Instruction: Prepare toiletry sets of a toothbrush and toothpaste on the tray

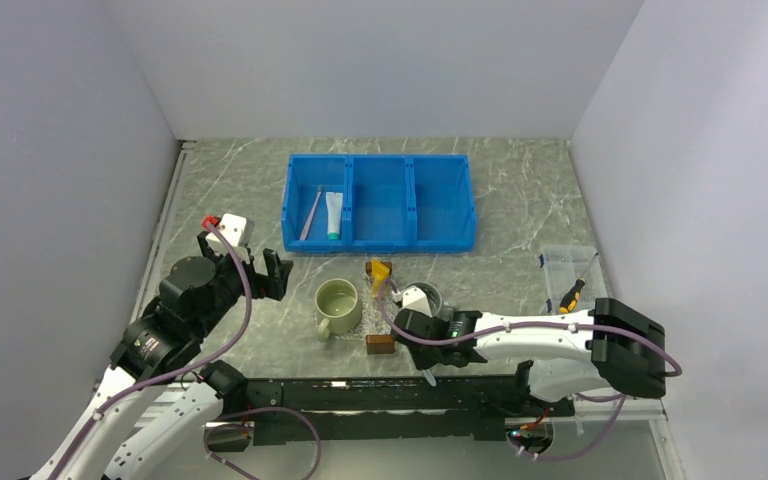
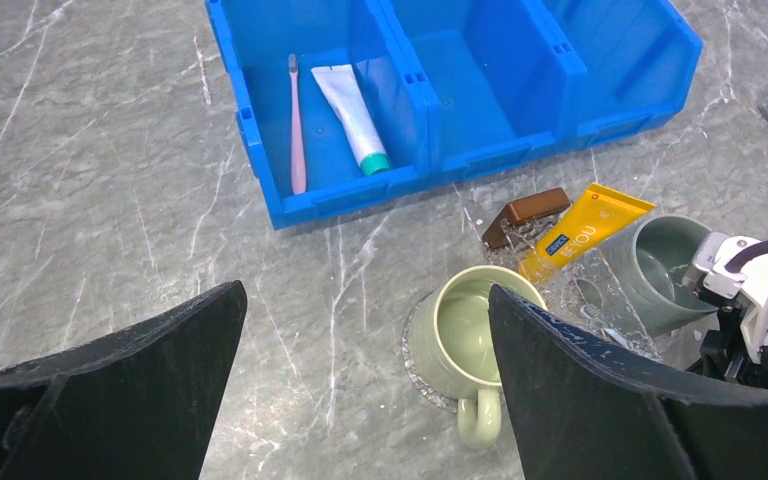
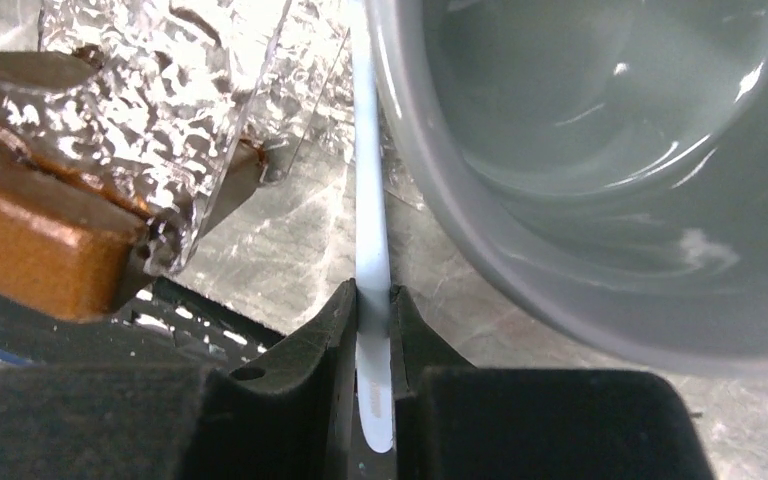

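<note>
My right gripper (image 3: 373,305) is shut on the handle of the pale blue-white toothbrush (image 3: 370,190). The brush runs past a grey mug (image 3: 600,170) toward the glittery clear tray (image 3: 160,70). From above, this gripper (image 1: 427,360) sits low at the tray's near side. The yellow toothpaste (image 2: 585,225) lies on the tray (image 2: 575,285) beside a green mug (image 2: 470,330). A pink toothbrush (image 2: 296,130) and a white, teal-capped toothpaste (image 2: 355,115) lie in the blue bin's left compartment. My left gripper (image 2: 365,290) hangs open above bare table, left of the green mug.
The blue three-compartment bin (image 1: 380,238) stands at the back. Brown blocks (image 1: 380,344) rest at the tray's edges. A small clear box (image 1: 570,262) and a screwdriver (image 1: 570,295) are at the right. The arms' base rail (image 1: 380,395) lies just in front of the right gripper.
</note>
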### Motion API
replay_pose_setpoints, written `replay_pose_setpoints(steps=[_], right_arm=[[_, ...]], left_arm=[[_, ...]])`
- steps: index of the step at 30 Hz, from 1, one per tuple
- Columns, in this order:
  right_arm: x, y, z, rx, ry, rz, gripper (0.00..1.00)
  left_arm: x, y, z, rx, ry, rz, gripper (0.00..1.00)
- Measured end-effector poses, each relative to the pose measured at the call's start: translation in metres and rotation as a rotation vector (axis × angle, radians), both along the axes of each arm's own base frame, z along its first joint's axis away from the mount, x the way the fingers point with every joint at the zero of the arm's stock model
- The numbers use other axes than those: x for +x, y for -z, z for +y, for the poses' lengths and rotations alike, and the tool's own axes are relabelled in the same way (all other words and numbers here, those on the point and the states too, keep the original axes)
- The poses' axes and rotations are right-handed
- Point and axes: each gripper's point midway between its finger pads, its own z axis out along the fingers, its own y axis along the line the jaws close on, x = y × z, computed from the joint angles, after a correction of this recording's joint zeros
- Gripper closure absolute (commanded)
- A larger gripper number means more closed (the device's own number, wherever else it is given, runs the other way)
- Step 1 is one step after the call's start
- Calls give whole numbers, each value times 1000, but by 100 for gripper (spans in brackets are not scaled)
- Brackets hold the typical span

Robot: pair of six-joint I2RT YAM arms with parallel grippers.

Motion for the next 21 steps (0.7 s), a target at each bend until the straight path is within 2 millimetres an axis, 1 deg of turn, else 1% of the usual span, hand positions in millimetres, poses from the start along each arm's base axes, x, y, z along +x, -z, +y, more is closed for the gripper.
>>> replay_pose_setpoints(steps=[4,11,15,21], right_arm=[[-4,-9,-2,-12,-23,8,100],[-12,-41,6,27,-89,31,100],[-19,-50,-1,0,-106,61,100],[-30,-51,-21,-73,-114,112,100]], left_arm=[[0,0,0,0,0,0,3],[0,0,0,0,0,0,2],[1,1,-1,3,2,4,3],[1,3,-3,3,14,12,2]])
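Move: The right hand is down at table level with the blue toothbrush already pinched near its handle end. The middle of the clear tray lies about 11 cm ahead and 8 cm left of it. The grey mug stands some 11 cm straight ahead, the tray's near brown handle about 4 cm ahead and 8 cm left, and the yellow toothpaste roughly 17 cm ahead and 8 cm left. From the left hand, the tray is about level fore and aft, some 20 cm right and 26 cm below. Upward first, the right hand lifts the toothbrush handle about 5 cm. As the rise levels off it draws back about 3 cm and swings some 2 cm right, away from the grey mug and the tray's near handle. The wrist turns only slightly counter-clockwise and the fingers keep their pinch on the handle. ##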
